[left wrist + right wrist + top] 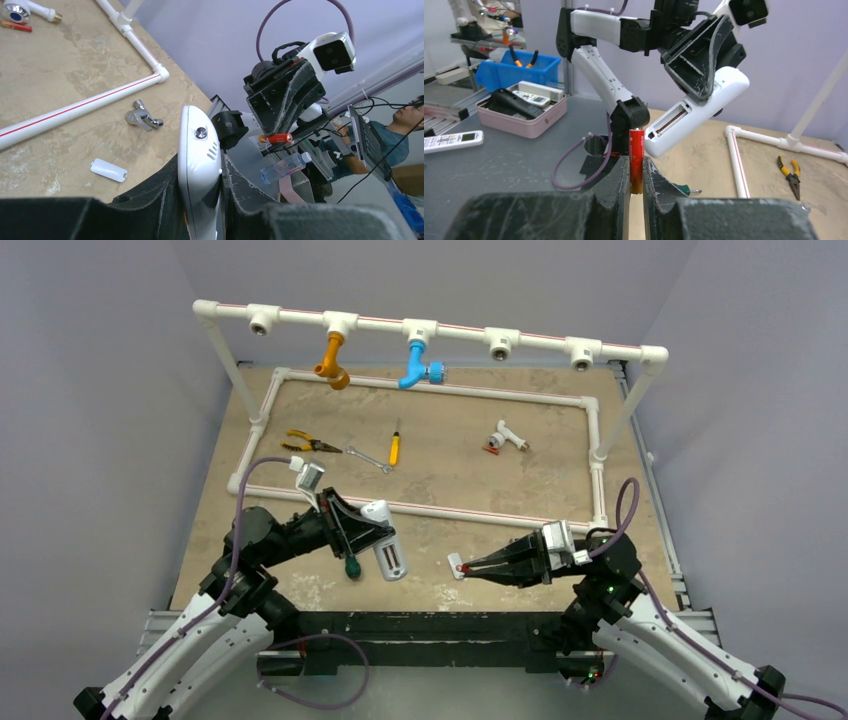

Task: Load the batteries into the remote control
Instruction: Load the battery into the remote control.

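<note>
My left gripper [375, 535] is shut on the white remote control [388, 543] and holds it above the table's near left. In the right wrist view the remote control [696, 112] tilts down with its open battery compartment [669, 122] facing me. My right gripper [636, 170] is shut on a red-orange battery [636, 157], which stands upright just below the compartment's lower end and apart from it. From above, that battery [462, 567] is a short way to the right of the remote. A second red battery [492, 450] lies at the far right beside a white T-fitting [512, 437].
A small white cover [108, 170] and a metal fitting [142, 117] lie on the table near me. A green-handled tool [352, 565] lies on the table below the left gripper. Pliers [305, 445], a wrench [370, 458] and a yellow screwdriver [395, 448] lie inside the white pipe frame [440, 512].
</note>
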Robot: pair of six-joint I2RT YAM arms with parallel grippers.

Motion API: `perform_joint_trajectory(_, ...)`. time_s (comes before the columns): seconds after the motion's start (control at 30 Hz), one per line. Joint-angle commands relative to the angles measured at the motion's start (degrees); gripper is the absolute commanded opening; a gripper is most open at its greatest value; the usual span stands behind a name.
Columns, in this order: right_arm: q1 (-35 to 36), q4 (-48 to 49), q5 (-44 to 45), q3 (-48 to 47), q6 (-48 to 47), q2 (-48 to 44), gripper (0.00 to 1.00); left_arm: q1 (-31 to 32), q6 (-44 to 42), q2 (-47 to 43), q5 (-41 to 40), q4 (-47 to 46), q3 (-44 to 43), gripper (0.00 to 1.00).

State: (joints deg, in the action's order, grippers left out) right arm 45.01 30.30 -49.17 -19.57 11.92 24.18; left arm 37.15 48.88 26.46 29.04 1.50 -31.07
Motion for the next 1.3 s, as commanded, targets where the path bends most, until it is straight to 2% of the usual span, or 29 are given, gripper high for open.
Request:
perform_joint_trajectory(0.0, 0.3, 2.0, -4.0, -1.4, -1.5, 1.5, 0.0, -0.3, -0.3, -0.9, 3.2, -7.6, 0.3, 0.0)
perform_joint_trajectory(0.2, 0.3, 2.3, -1.6, -0.9, -1.0, 1.7, 0.0, -0.3, -1.5, -3.2, 4.5, -10.9, 2.4, 0.0)
perform_joint_trajectory(0.53, 0.3, -0.7, 8.1, -0.1, 0.0, 2.4, 0.0, -0.2, -4.3, -6.0, 6.5, -19.2, 5.8, 0.0)
perform_joint_trajectory(0.7, 0.3, 1.9, 10.2, 2.6, 1.1, 2.3, 0.0, -0.3, -5.8, -6.9, 7.3, -20.6, 6.0, 0.0)
perform_joint_trajectory(1.0, 0.3, 2.6, 12.7, 4.0, 2.1, 2.6, 0.0, -0.3, -7.6, -9.2, 5.9, -17.1, 5.7, 0.0)
perform_joint_trajectory(1.27, 0.3, -3.1, 23.3, 3.5, -0.9, 2.5, 0.0, -0.3, -7.5, -10.2, 2.9, -13.9, 4.9, 0.0)
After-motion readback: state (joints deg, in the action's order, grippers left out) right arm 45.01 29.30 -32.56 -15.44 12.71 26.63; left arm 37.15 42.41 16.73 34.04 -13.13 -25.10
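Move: The open battery compartment of the remote, held in the left gripper, lies about 13 cm to the right gripper's left and 3 cm ahead, roughly level; the white battery cover lies about 8 cm ahead and 27 cm below on the table. From the left gripper, the red battery held in the right fingers is some 14 cm to the right and 8 cm back, about level; the green screwdriver is 11 cm left, 3 cm ahead and 27 cm below. Keep both grips. Roll the left gripper some 20 degrees so the remote's forward end tips up and its back end down, raising it about 4 cm while drawing it 3 cm back. Hold the right gripper nearly still at first, then carry the battery about 6 cm forward and 3 cm down beside the remote, turning that hand about 15 degrees clockwise. ##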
